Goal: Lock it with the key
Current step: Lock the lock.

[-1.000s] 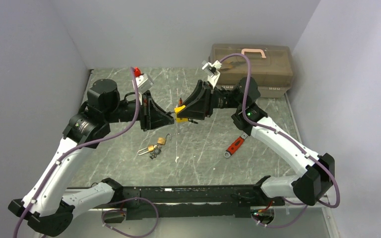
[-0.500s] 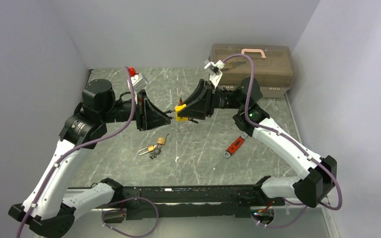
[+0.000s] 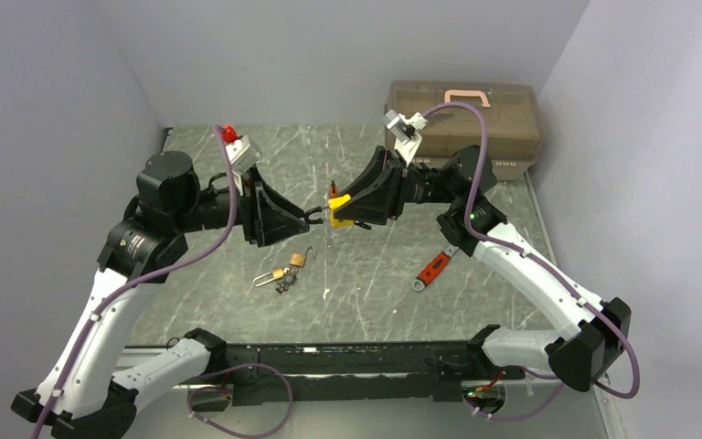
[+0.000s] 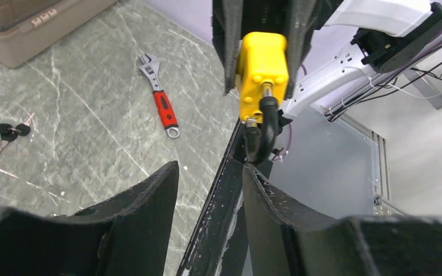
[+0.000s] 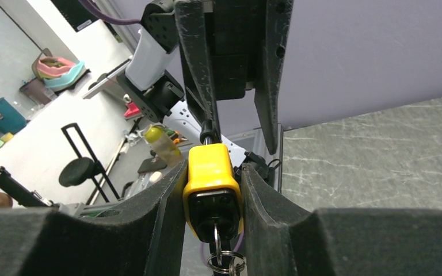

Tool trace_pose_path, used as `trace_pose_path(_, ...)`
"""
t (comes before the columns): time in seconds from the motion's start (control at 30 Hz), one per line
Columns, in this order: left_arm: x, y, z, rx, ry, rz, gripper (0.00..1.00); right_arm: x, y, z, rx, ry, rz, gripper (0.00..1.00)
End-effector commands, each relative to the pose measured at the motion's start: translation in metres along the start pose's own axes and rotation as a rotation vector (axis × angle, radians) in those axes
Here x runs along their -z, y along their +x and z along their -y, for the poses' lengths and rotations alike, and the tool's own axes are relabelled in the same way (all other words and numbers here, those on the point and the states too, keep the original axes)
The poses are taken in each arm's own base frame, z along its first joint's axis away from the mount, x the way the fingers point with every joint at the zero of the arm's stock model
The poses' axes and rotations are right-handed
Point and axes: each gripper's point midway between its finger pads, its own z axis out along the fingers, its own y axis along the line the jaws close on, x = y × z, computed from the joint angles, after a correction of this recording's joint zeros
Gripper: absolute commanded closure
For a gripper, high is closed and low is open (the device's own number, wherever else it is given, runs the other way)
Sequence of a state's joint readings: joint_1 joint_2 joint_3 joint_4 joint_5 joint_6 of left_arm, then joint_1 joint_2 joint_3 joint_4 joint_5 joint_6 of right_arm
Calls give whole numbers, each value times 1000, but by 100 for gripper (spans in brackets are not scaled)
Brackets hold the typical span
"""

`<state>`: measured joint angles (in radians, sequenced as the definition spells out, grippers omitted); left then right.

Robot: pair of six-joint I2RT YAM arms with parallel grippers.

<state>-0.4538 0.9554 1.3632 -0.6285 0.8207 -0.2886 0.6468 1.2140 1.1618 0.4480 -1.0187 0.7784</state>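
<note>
My right gripper (image 5: 213, 167) is shut on a yellow padlock (image 5: 211, 172), holding its body above the table's middle. A key (image 5: 214, 238) on a ring sticks out of the lock's underside, towards my right wrist. The padlock's black shackle (image 4: 262, 129) points at my left gripper (image 4: 210, 167), which is open with nothing between its fingers. Its right fingertip stands just short of the shackle. In the top view the padlock (image 3: 335, 213) hangs between the left gripper (image 3: 309, 217) and the right gripper (image 3: 340, 216), which face each other tip to tip.
A small brass padlock with keys (image 3: 283, 270) lies on the marble tabletop below the grippers. A red-handled wrench (image 3: 431, 268) lies to the right, and a brown toolbox (image 3: 464, 114) stands at the back right. Loose keys (image 4: 8, 129) lie further off.
My left gripper has opened and drawn back to the left, away from the shackle. The right gripper keeps its hold on the yellow padlock and has shifted slightly.
</note>
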Motion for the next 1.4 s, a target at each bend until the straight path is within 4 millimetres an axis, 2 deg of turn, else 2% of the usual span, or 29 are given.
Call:
trace_pose_path(0.0,10,-17,19,-117,49,63,49,0,-20,-15,96,-18,49,100)
trace_pose_path(0.2,13,-14,7,-130,-32,45,50,-1,-23,-10,91,8,60,100)
trace_pose_path(0.5,14,-25,23,-170,48,98,49,-3,-19,-4,65,2,50,100)
trace_pose_path(0.63,11,-28,23,-170,60,99,51,-4,-19,-2,64,5,51,100)
trace_pose_path(0.83,4,-28,17,-151,62,87,62,-5,-19,0,62,3,48,100)
trace_pose_path(0.97,1,-29,14,-142,66,88,76,-5,-17,1,62,7,43,100)
trace_pose_path(1.13,-4,-26,12,-118,86,77,100,-6,-15,5,59,17,43,100)
trace_pose_path(1.37,-10,-24,9,-90,102,73,100,-16,-11,7,74,37,29,100)
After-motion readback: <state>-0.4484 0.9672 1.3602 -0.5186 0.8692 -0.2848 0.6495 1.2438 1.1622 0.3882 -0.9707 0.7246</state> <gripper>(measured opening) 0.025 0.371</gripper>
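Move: The black shackle of the yellow padlock sticks out of the right hand's grip towards the left hand, its bend about 2 cm to the right of the left fingertips, 1 cm back and some 3 cm above. The yellow body is roughly 6 cm right, 1 cm back and 2 cm higher; a brass padlock lies on the table some 10 cm ahead, 4 cm left and 35 cm below. From the right hand, the shackle is about 5 cm left, 1 cm back and 1 cm up. The yellow padlock, still gripped by the right hand, is carried about 1.5 cm forward and down and a little left, towards the left fingers. The left hand rises some 2 cm to meet the shackle, tilting by about 8 degrees and partly back, drifts slightly left and back and then right and forward again, and shuts its half-open fingers on the shackle's bend. ##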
